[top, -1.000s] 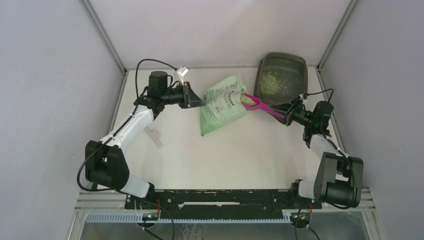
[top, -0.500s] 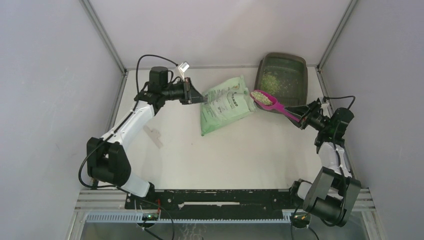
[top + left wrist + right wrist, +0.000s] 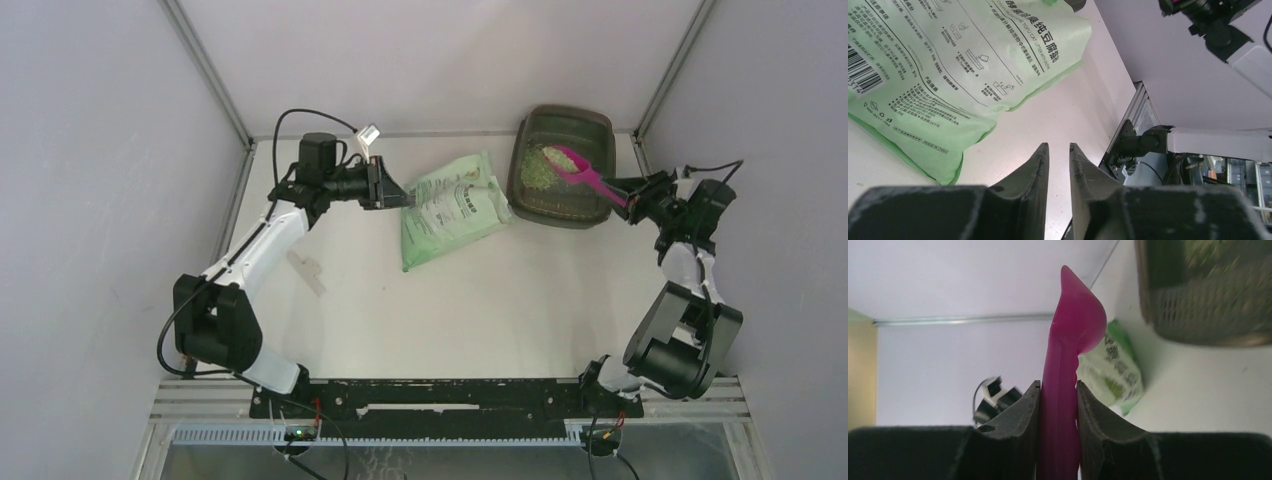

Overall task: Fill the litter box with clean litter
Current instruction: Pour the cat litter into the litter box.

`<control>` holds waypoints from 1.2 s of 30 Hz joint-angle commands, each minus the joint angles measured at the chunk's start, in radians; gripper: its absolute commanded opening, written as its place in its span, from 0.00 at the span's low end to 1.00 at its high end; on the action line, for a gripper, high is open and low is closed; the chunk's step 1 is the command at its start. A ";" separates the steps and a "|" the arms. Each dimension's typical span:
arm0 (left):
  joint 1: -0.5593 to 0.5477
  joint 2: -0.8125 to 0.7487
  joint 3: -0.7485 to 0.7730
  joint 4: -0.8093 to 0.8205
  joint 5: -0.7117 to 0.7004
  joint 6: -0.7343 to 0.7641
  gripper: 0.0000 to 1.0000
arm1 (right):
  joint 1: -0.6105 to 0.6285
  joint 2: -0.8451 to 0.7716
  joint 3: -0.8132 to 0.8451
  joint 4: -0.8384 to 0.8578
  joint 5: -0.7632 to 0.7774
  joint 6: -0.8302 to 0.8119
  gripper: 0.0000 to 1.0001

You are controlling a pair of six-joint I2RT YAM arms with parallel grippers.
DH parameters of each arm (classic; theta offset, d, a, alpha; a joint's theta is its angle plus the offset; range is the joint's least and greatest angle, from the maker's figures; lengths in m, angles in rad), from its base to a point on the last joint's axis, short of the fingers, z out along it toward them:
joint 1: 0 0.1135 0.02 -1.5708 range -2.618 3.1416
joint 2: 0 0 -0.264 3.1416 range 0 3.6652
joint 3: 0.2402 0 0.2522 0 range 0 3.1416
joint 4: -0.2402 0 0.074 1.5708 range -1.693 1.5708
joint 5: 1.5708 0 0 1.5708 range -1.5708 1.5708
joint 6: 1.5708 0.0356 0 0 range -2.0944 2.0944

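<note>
The dark litter box [image 3: 524, 190] stands at the back right with a patch of clean litter [image 3: 536, 172] on its floor. My right gripper [image 3: 632, 192] is shut on the handle of a magenta scoop [image 3: 582, 172], whose bowl carries litter [image 3: 556, 155] above the box. In the right wrist view the scoop [image 3: 1073, 335] stands between the fingers of the right gripper [image 3: 1058, 385], with the box [image 3: 1208, 295] at the upper right. My left gripper [image 3: 405, 198] sits at the left edge of the green bag [image 3: 450, 210]. In its wrist view the left gripper [image 3: 1059, 146] shows a narrow empty gap, the bag [image 3: 948, 65] lying apart from it.
A small pale strip [image 3: 308, 270] lies on the table left of centre. Metal frame posts run along both sides of the table toward the back wall. The green bag [image 3: 1110, 365] lies just left of the litter box.
My right arm swung the loaded scoop from the bag's mouth up over the litter box. The left gripper's jaws parted slightly.
</note>
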 commanded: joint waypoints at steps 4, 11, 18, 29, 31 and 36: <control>0.042 0.166 0.257 -0.028 0.031 -0.052 0.81 | 0.073 0.091 0.367 -0.554 0.372 -0.497 0.00; 0.032 0.475 0.708 -0.146 0.038 -0.110 1.00 | 0.227 0.118 0.594 -0.815 0.782 -0.755 0.00; 0.027 0.574 0.800 -0.226 -0.003 -0.088 1.00 | 0.494 0.178 0.705 -0.921 1.295 -0.986 0.00; 0.050 0.405 0.513 -0.193 -0.085 -0.046 1.00 | 0.693 0.241 0.802 -0.989 1.682 -1.101 0.00; 0.060 0.374 0.466 -0.184 -0.097 -0.048 1.00 | 0.696 0.219 0.802 -0.996 1.669 -1.096 0.00; 0.086 0.299 0.367 -0.159 -0.106 -0.052 1.00 | 0.648 0.107 0.791 -1.037 1.292 -1.002 0.00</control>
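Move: The litter box's middle lies some 22 cm ahead of the right hand, about 7 cm to its left and 20 cm below; the litter bag is about 12 cm ahead, 32 cm to the left and 22 cm below this hand. From the left hand the litter bag's middle is roughly 15 cm ahead, 10 cm to the right and 22 cm below, and the litter box some 25 cm ahead, 35 cm to the right. Forward about 7 cm over the litter box, swinging slightly right and back, the right hand rolls roughly 90 degrees, left side sinking, to tip the loaded scoop it still grips, dips some 3 cm, then eases up. The empty left hand opens wide, runs about 15 cm forward beside the litter bag, then sinks and draws back a little towards it. ##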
